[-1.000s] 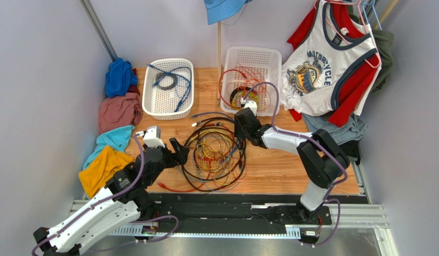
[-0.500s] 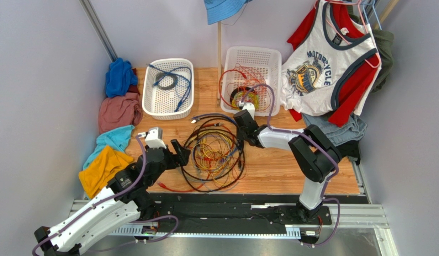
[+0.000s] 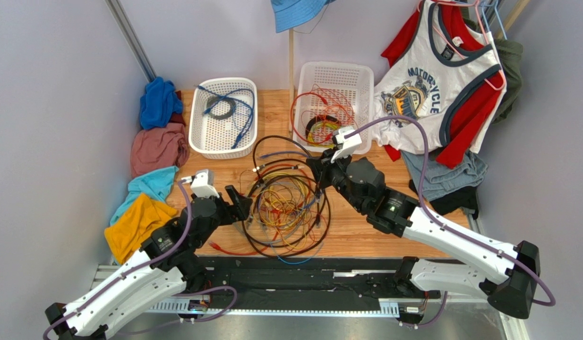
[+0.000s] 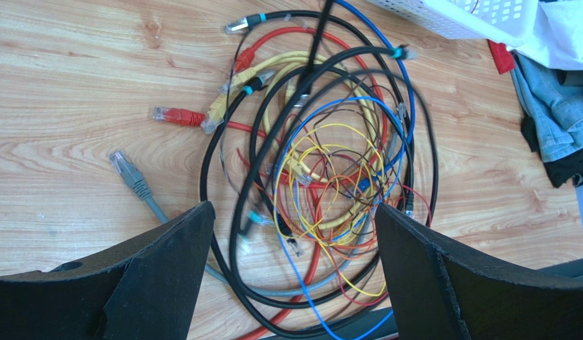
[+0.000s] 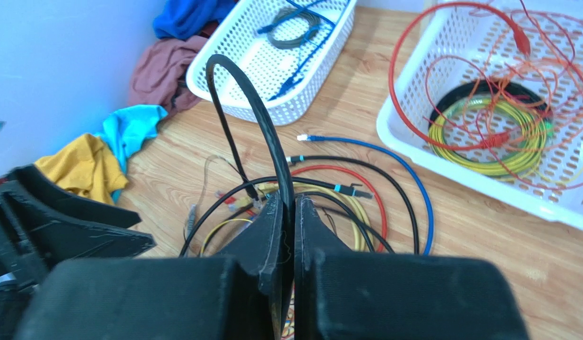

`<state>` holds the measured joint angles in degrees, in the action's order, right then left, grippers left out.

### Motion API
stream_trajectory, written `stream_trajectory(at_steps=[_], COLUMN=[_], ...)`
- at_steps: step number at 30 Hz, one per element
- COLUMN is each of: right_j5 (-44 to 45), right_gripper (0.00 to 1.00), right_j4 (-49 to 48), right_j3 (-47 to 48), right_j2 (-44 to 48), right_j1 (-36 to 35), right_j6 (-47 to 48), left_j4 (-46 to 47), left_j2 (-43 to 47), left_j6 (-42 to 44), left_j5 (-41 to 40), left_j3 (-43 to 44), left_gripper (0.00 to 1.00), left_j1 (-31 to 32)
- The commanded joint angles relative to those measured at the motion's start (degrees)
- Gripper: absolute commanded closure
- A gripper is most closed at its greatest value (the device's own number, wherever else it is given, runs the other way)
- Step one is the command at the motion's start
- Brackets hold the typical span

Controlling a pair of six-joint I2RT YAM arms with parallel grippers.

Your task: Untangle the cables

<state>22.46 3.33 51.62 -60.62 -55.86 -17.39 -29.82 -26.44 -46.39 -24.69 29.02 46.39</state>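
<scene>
The cables [image 3: 287, 205] lie in a tangled heap of black, blue, red, yellow and orange loops in the middle of the wooden table, also seen in the left wrist view as cables [image 4: 323, 163]. My right gripper [image 3: 320, 170] is at the heap's far right edge, shut on a thick black cable [image 5: 245, 106] that arches up above the heap. In its wrist view the right gripper [image 5: 288, 202] pinches that cable between its pads. My left gripper [image 3: 237, 202] stands open at the heap's left edge; in its wrist view the left gripper [image 4: 293, 209] has loops lying under the gap.
A white basket [image 3: 193, 134] at the back left holds a blue cable and a grey coil. A second white basket [image 3: 335, 67] at the back holds red and orange wires and a yellow-green coil. Clothes [image 3: 156, 149] pile at the left; a shirt [image 3: 429, 92] hangs at the right.
My right gripper has shut on the black cable and drawn it up into a tall loop, while its arm swung out to the right. The left arm has stayed put.
</scene>
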Motion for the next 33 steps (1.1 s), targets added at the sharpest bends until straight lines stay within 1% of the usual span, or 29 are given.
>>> stream_trajectory(at_steps=[1,5,9,13,15,16,17,18,21,22,24,25,27,28,29,30,31,32,33], right_j5=[-1.6,-3.0,-6.6,-11.9,-12.9,-12.9,-12.2,-11.0,-5.1,-1.5,1.3,3.6,4.9,3.9,2.6,1.3,-1.9,-3.4,-4.6], right_gripper=[1.0,1.0,1.0,1.0,1.0,0.94,0.84,0.65,0.47,0.45,0.41,0.41,0.41,0.41,0.42,0.42,0.43,0.44,0.45], right_j4=[3.5,2.4,-1.7,-2.4,-0.4,1.0,2.5,4.1,6.0,6.7,8.8,9.4,11.2,11.5,11.4,11.1,10.6,9.5,9.2], right_j3=[2.7,0.4,-1.6,0.1,2.5,3.7,5.1,5.2,4.2,4.1,3.9,3.8,3.0,2.4,1.7,0.8,-0.6,-1.2,-1.4], right_j2=[-0.9,-4.2,-9.2,-17.7,-20.2,-22.1,-22.5,-22.5,-17.4,-16.1,-13.8,-12.2,-10.6,-10.2,-9.9,-9.9,-10.1,-10.7,-12.6], right_j1=[-2.4,-5.4,-7.2,-8.7,-9.6,-9.7,-9.9,-10.0,-10.0,-10.1,-9.3,-8.7,-5.6,-3.8,0.6,3.1,5.7,10.7,12.9], right_j6=[2.6,1.1,-1.9,-3.1,-3.3,-3.8,-4.1,-4.1,-4.4,-4.4,-4.3,-4.5,-6.2,-7.0,-8.0,-10.5,-11.3,-12.3,-13.4], left_j4=[-0.4,-2.3,-3.9,-5.0,-5.7,-5.9,-6.1,-6.6,-6.7,-6.5,-5.7,-5.4,-4.5,-4.3,-3.9,-3.8,-3.8,-3.5,-3.1], left_j2=[0.9,3.3,5.3,6.3,6.3,6.4,6.3,6.3,6.3,6.3,5.9,5.6,4.7,4.4,3.8,3.4,3.1,2.8,2.6], left_j6=[-0.1,0.2,0.3,0.4,0.4,0.5,0.6,0.8,1.4,1.6,1.9,2.0,2.1,2.1,2.0,1.9,1.9,1.6,1.5], left_j5=[-2.4,-5.1,-7.0,-8.4,-8.8,-9.2,-9.4,-9.5,-10.4,-10.6,-10.6,-10.4,-9.9,-9.4,-9.2,-8.9,-8.5,-8.3,-7.9], left_j3=[2.3,4.3,5.7,6.5,6.8,7.0,7.1,7.3,7.5,7.5,7.3,7.4,7.3,7.4,7.3,7.2,7.1,6.9,6.5], left_gripper=[0.08,0.08,0.08,0.08,0.08,0.08,0.08,0.08,0.07,0.07,0.07,0.07,0.07,0.07,0.07,0.07,0.07,0.07,0.07], left_j1=[-0.2,-0.2,-0.2,-0.2,-0.2,-0.2,-0.2,-0.2,-0.2,-0.2,-0.2,-0.2,-0.2,-0.2,-0.2,-0.2,-0.2,-0.2,-0.2])
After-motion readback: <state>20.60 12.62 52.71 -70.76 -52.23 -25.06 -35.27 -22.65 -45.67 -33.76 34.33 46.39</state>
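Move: The right hand, up high, has a black cable pinched in its shut fingers; the middle of the cable pile lies about 6 cm back, 5 cm to its left and 26 cm below. From this hand the right basket is some 23 cm ahead and 8 cm to the right, the left basket roughly 22 cm ahead and 20 cm to the left, both about 22 cm lower. For the empty left hand the pile's middle lies level ahead, about 10 cm to its right and 15 cm down. Still pinching the black cable, the right hand lowers it some 15 cm while swinging left and back over the pile, its fingers tipping down and turning left, then opens about halfway near the lowest point to let go and turns back forward and right, climbing about 6 cm as the wrist swings round to the right. The left hand, empty and wide open, rises 4 to 5 cm and shifts a little left, away from the pile, its fingertips tilting slightly up. ##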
